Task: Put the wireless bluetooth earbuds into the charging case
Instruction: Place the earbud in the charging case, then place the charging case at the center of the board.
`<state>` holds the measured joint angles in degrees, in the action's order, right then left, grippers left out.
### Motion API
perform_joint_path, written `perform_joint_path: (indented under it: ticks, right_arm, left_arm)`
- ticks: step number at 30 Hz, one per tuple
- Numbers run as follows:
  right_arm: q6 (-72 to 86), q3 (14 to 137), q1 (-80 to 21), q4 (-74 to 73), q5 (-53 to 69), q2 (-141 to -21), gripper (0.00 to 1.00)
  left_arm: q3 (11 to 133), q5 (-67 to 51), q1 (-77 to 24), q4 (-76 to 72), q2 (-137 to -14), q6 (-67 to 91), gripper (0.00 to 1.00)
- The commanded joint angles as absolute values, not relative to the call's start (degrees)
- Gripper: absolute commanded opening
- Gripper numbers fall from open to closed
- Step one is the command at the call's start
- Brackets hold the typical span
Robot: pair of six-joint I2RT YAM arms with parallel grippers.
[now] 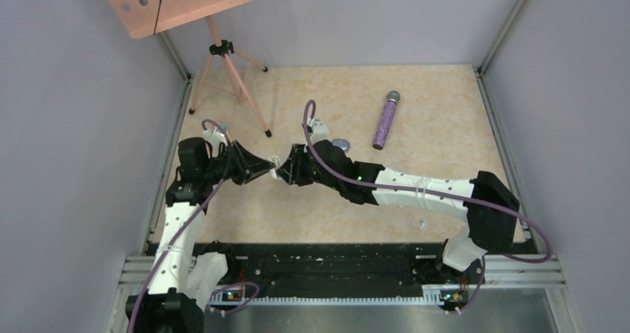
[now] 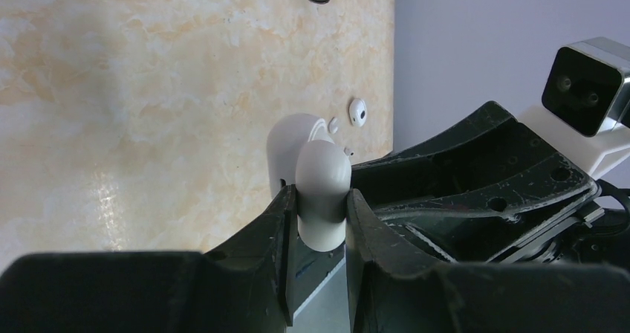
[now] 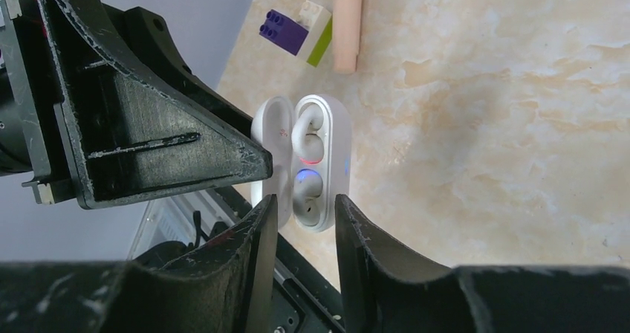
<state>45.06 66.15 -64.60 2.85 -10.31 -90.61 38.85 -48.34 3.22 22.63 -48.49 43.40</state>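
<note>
The white charging case [image 3: 338, 154] hangs open above the table, lid [image 3: 269, 136] to the left. Two white earbuds sit in its wells, the upper one [image 3: 307, 134] by a red light and the lower one [image 3: 308, 195] under a blue light. My left gripper [image 2: 322, 199] is shut on the charging case [image 2: 323, 192], holding it up. My right gripper [image 3: 306, 203] is open just short of the case's near end, with nothing between its fingers. From above, both grippers meet at the case [image 1: 275, 163]. Another small white earbud [image 2: 358, 111] lies on the table.
A purple glitter microphone [image 1: 386, 120] lies at the back right. A pink tripod stand [image 1: 226, 65] occupies the back left, and a separate pink object lies [image 3: 348, 21] next to a purple brick [image 3: 287, 32] and a white-green brick [image 3: 316, 19]. A grey rounded object [image 1: 341, 145] sits beside the right arm.
</note>
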Motion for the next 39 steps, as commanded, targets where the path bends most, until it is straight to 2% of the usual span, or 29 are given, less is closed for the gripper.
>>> perform_joint_path:
  ticks: [1, 5, 8, 15, 27, 34, 39]
  right_arm:
    - [43.6, 67.3, -65.3, 1.9, -13.7, -85.1, 0.34]
    - [44.5, 62.4, -62.4, 1.3, -16.1, -79.6, 0.39]
    - [49.0, 55.9, -56.6, 4.0, -9.6, -77.6, 0.42]
    - [54.2, 43.0, -52.0, 27.6, 8.8, -76.2, 0.54]
    - [61.7, 37.4, -49.3, 54.2, 22.5, -79.7, 0.61]
    - [66.9, 37.8, -48.8, 63.1, 24.4, -84.9, 0.63]
    - [66.0, 34.7, -47.7, 56.1, 17.8, -82.0, 0.64]
  left_arm:
    - [39.4, -50.0, 3.0, 20.2, -48.0, 43.2, 0.00]
    - [39.6, -50.4, 2.9, 20.2, -48.4, 42.9, 0.00]
    - [39.7, -52.9, 2.9, 18.7, -49.2, 43.1, 0.00]
    - [39.6, -59.1, 2.7, 14.2, -50.7, 44.9, 0.00]
    - [37.9, -66.7, 0.5, 0.6, -52.6, 53.9, 0.00]
    - [38.8, -66.3, 0.3, -1.4, -53.2, 54.6, 0.00]
    - [37.1, -61.6, 0.3, 5.2, -57.0, 47.0, 0.00]
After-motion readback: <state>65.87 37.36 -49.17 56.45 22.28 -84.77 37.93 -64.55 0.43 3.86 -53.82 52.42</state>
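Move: The open charging case, both earbuds already in it, is just beyond the right fingertips: about 2 cm ahead and 2 cm left of the right hand, level with it. The left hand already holds the case, its middle about 1 cm ahead and 2 cm right. From the right hand, the blue oval lies some 15 cm ahead, 16 cm right and 17 cm below; the pink handle some 12 cm ahead, 16 cm left and equally low. The left fingers keep their pinch on the open case, carrying it roughly 5 cm right and up while turning it clockwise. The empty right hand swings away from the case, about 9 cm right with some forward, dips, then comes partway back leftward, drawing back and rising well above its start; it rolls some 35 degrees, left side up, and opens wider. ##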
